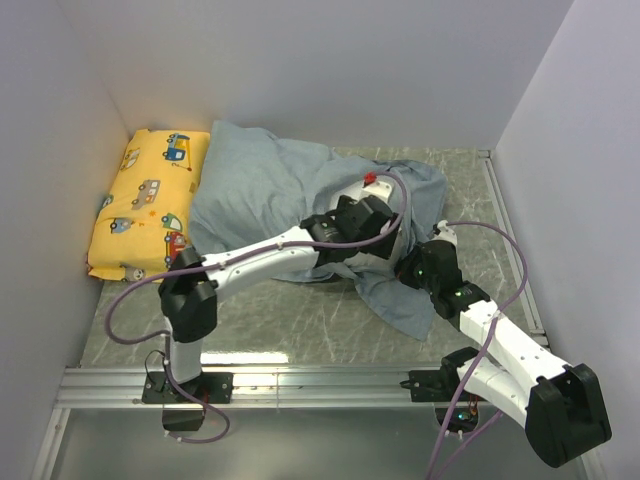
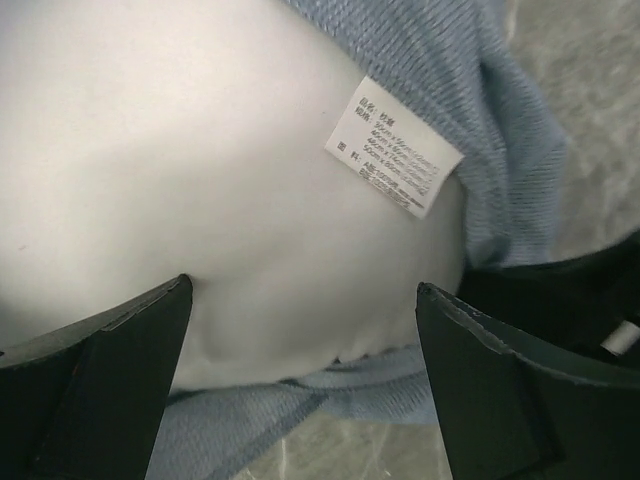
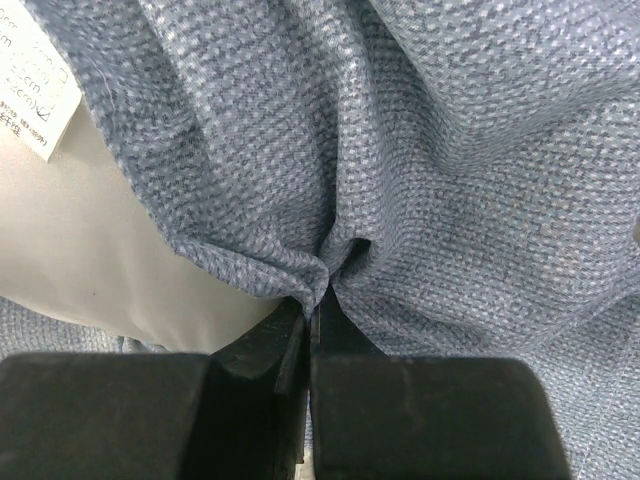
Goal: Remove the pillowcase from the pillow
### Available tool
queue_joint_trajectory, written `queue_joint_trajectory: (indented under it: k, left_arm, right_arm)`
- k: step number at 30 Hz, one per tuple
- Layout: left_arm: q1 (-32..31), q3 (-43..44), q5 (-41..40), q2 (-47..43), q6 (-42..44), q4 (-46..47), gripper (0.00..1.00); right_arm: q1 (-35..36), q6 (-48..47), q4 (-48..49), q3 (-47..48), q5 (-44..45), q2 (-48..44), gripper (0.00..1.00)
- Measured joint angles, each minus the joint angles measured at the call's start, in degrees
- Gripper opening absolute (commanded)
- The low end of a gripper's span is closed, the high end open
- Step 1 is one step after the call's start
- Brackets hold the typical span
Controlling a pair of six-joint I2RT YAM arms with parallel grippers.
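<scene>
The blue-grey pillowcase (image 1: 260,185) lies crumpled across the middle of the table, covering most of the pillow. In the left wrist view the white pillow (image 2: 200,180) bulges out of the pillowcase (image 2: 490,110), showing a white printed tag (image 2: 393,147). My left gripper (image 2: 303,300) is open, its fingers (image 2: 100,380) standing wide on either side of the pillow's bare end. My right gripper (image 3: 318,295) is shut on a pinched fold of the pillowcase (image 3: 450,170), beside the pillow (image 3: 90,260). From above, both grippers meet at the cover's right end, left gripper (image 1: 388,236) and right gripper (image 1: 412,262).
A yellow vehicle-print cushion (image 1: 150,200) lies against the left wall, touching the pillowcase. White walls close the table on the left, back and right. A metal rail (image 1: 300,385) runs along the near edge, by the arm bases. Grey marbled tabletop (image 1: 290,325) shows in front.
</scene>
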Motion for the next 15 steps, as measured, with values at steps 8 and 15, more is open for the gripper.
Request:
queue_joint_trajectory:
  k: [8, 15]
  left_arm:
    - [-0.2, 1.4, -5.0, 7.3, 1.0, 1.7, 0.03]
    - [0.3, 11.0, -8.2, 13.1, 1.5, -3.8, 0.0]
  right_arm:
    - [0.0, -0.1, 0.0, 0.0, -0.1, 0.0, 0.0]
    - [0.0, -0.4, 0.8, 0.3, 0.0, 0.0, 0.0]
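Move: The bare white stretch of the pillow to be gripped lies right under the wide-open left fingers, about 5 cm below, 2 cm ahead and 1 cm to the right. The pillow's printed label is some 3 cm ahead, 6 cm right and 6 cm below the hand. The gathered pillowcase mouth in the right fingers is roughly 4 cm back, 7 cm right and 9 cm below. From the right hand, that pillow stretch is about 6 cm ahead, 6 cm left and 4 cm higher. The pillow's bare cover gets pinched just left of the label: the left hand sinks about 5 cm onto it while easing some 4 cm forward, rolling roughly 10 degrees with its left side rising, and its wide-open fingers shut on the white fabric. The right hand stays in place, still pinching the gathered pillowcase. ##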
